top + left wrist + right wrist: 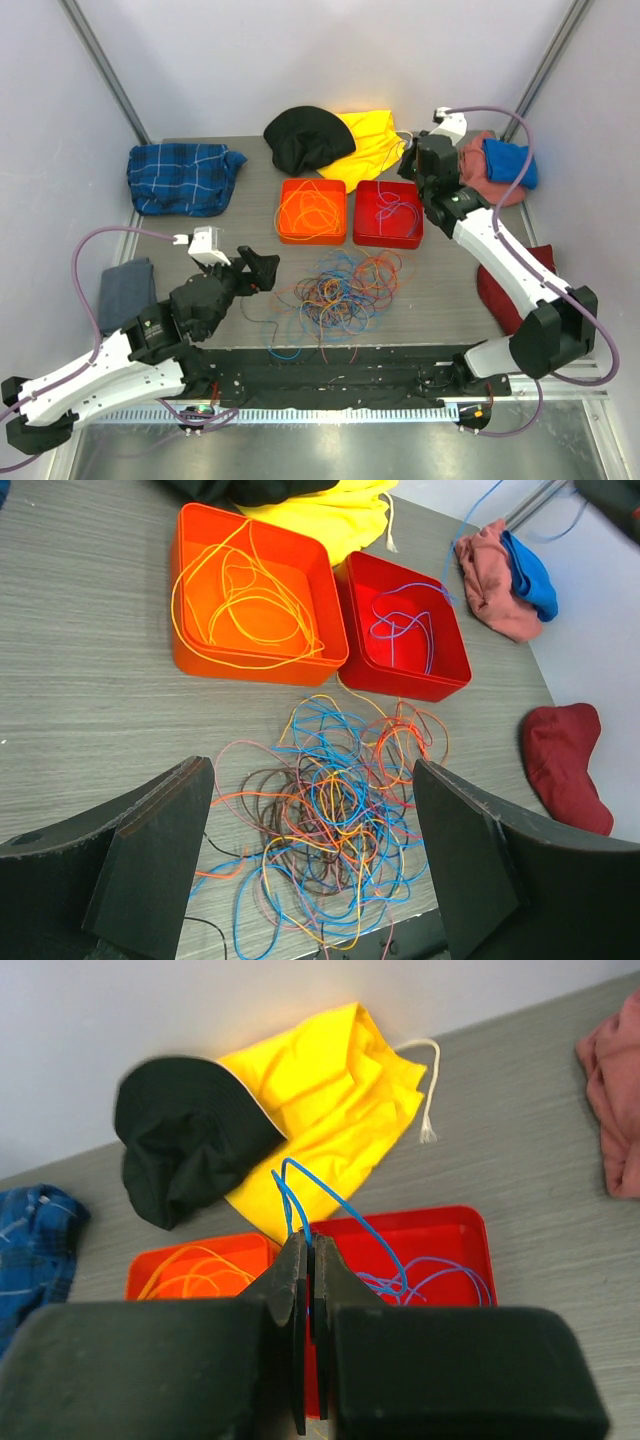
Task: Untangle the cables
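A tangle of coloured cables (340, 288) lies on the table's front middle, also in the left wrist view (340, 820). An orange tray (312, 211) holds orange cable (245, 600). A red tray (388, 214) holds blue-purple cable (400, 630). My right gripper (309, 1245) is shut on a blue cable (335, 1200) and holds it above the red tray (455, 1228), near the far edge (412, 165). My left gripper (262, 270) is open and empty, left of the tangle, jaws wide apart (315, 860).
A black hat (305, 138) and yellow cloth (370, 145) lie behind the trays. A blue plaid cloth (183, 177) is far left, pink and blue cloths (500, 165) far right, a dark red cloth (500, 285) at right, a grey cloth (125, 292) at left.
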{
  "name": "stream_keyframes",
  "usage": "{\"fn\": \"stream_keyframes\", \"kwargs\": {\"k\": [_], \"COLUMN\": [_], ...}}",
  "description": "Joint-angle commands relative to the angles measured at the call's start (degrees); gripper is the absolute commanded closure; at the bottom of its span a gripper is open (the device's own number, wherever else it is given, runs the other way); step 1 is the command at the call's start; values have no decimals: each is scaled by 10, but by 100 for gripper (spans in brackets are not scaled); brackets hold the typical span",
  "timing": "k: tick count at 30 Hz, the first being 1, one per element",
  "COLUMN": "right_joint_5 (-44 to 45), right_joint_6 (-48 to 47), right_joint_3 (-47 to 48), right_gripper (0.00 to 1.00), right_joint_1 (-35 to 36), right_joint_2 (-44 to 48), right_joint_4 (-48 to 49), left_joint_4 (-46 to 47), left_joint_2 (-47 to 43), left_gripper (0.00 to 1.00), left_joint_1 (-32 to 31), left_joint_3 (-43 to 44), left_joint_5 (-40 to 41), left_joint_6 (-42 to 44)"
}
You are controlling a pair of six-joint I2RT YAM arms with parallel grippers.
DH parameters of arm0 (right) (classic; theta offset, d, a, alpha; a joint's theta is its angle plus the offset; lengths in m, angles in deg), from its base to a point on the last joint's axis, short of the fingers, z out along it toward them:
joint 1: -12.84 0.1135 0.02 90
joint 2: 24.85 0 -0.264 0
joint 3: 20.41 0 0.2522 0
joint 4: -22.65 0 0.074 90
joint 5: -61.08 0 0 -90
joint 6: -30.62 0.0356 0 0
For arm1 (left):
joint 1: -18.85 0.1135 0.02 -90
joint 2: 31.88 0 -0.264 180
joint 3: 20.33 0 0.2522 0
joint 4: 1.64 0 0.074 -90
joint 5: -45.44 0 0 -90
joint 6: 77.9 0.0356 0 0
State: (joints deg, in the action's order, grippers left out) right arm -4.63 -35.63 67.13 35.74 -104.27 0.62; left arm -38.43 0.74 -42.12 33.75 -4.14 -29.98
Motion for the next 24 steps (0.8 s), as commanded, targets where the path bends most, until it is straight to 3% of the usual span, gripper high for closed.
{"fn": "stream_keyframes", "kwargs": {"k": [1, 7, 8, 9, 11, 14, 18, 24], "right_joint_5": [-14, -28, -31, -35, -36, -28, -24, -95], "right_joint_6": [19, 45, 47, 49, 53, 56, 59, 65], "right_joint_3": [-47, -101, -103, -104, -105, -109, -111, -189], "right_gripper": [99, 99, 92, 72, 51, 39, 34, 37], "right_joint_1": [-7, -10, -10, -10, -10, -10, -5, 39], "right_joint_2": [-21, -77, -81, -90, -91, -62, 1, 140], "right_joint_4": [45, 56, 54, 52, 49, 55, 41, 13], "left_joint_4": [4, 2, 2, 1, 1, -1, 6, 20], "left_joint_2": [5, 12, 15, 16, 18, 21, 27, 46], "left_gripper": [14, 15, 15, 15, 15, 15, 15, 15], "left_joint_1": [2, 2, 2, 1, 2, 2, 2, 2], "left_joint_3": [-3, -2, -2, -1, -1, 3, 5, 6], "left_joint_5": [2, 1, 1, 2, 3, 6, 11, 4], "left_joint_6": [-14, -17, -17, -17, -17, -14, -9, -5]}}
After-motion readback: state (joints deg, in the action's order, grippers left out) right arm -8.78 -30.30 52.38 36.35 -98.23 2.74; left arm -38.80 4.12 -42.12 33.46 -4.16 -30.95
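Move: The right hand, shut on the blue cable whose lower loops already hang into the red bin, is poised over that bin: its middle is some 24 cm below, perhaps 2 cm ahead and 1 cm right. The orange bin sits about 17 cm left of the red one; the yellow cloth is some 18 cm ahead and 5 cm left of the hand, the cable tangle 16 cm back and 10 cm left. From the left hand the red bin lies about 20 cm ahead, 22 cm right and 19 cm lower. The right fingers keep their pinch on the blue cable as the hand drops fast towards the red bin, about 16 cm nearly straight down with the fingertips tipping some 20 degrees lower. Near the bottom they open to roughly two thirds and let go of the cable; the empty hand then climbs back about 10 cm, levelling again and drawing back a few centimetres. ##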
